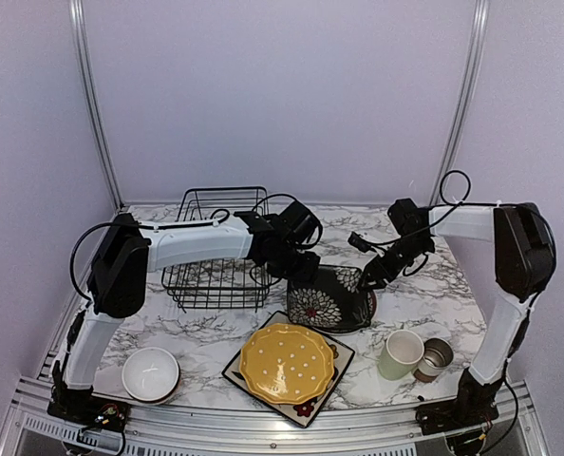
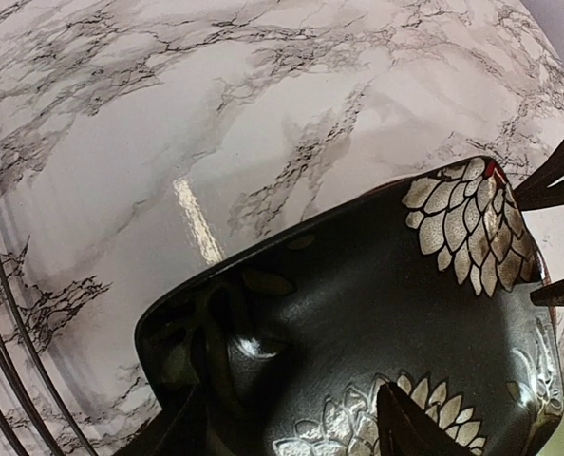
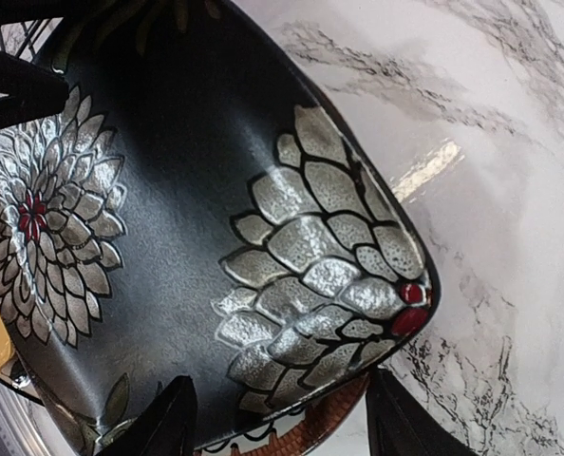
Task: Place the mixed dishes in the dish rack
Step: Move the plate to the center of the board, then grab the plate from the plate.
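Note:
A black square plate [image 1: 328, 296] with white-and-red flowers lies tilted at mid-table, on top of an orange-patterned dish [image 3: 358, 439] that only peeks out. My left gripper [image 1: 304, 274] is at its left corner, jaws wide: one finger [image 2: 410, 423] over the plate's face [image 2: 377, 313], the other off its rim. My right gripper [image 1: 370, 277] straddles the right corner [image 3: 358, 285] the same way, open, fingers [image 3: 163, 423] apart. The black wire dish rack [image 1: 216, 249] stands behind the left arm. A yellow dotted plate [image 1: 287, 363] rests on a cream square plate [image 1: 306, 408] with a dark rim.
A white bowl [image 1: 151, 372] sits at the front left. At the front right stand a pale green mug [image 1: 401, 353] and a small grey-brown cup [image 1: 437, 357]. Rack wires [image 2: 2, 313] run close along the left gripper's side. Walls enclose the table.

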`<state>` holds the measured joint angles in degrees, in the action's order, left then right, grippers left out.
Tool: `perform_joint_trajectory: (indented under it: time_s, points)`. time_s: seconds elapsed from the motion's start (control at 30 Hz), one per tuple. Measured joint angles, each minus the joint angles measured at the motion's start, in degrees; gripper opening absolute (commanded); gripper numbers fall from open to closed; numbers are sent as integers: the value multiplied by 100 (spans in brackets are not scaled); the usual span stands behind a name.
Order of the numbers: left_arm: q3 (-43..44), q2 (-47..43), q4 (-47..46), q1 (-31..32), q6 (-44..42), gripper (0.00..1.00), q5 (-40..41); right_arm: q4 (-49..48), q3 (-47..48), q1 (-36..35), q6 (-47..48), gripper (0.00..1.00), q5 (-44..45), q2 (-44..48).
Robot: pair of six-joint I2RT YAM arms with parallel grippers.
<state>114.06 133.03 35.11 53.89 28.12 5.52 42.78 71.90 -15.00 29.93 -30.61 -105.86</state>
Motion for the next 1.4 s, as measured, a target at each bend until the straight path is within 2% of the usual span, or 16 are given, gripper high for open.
perform_joint_trajectory:
  time_s: [0.47,0.9,1.4]
  points:
    - [-358,-487,358,-7,17,64,164,-85,17,-26,-153,62,7,0]
    - [-925,-791,612,11,409,63,251,-348,-177,-9,-186,62,94,138]
    - [-879,-459,435,11,656,36,-245,-472,-348,48,-186,62,90,262]
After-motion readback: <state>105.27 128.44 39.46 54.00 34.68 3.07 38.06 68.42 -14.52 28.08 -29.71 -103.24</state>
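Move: The black flowered plate's middle is about 5 cm back and 7 cm to the right of the left hand, some 4 cm below it. The wire rack's middle stands about 20 cm to that hand's left and 5 cm farther out, while the yellow plate lies roughly 21 cm back and 3 cm left of it. For the right hand, at the black plate's right edge, that plate's middle is about 8 cm left and 4 cm back, a little below. The left hand goes left about 5 cm and some 3 cm back along the black plate's left side, its outer side pushing the rack away and its open fingers rising 2 cm on the way, then sinks some 4 cm from that height to straddle the plate's left rim. Low there, it eases a centimetre or so back to the right and tips about 10 degrees nearer straight down while the fingers start closing around the rim from wide to under half open; the right hand stays open at the plate's right edge. ##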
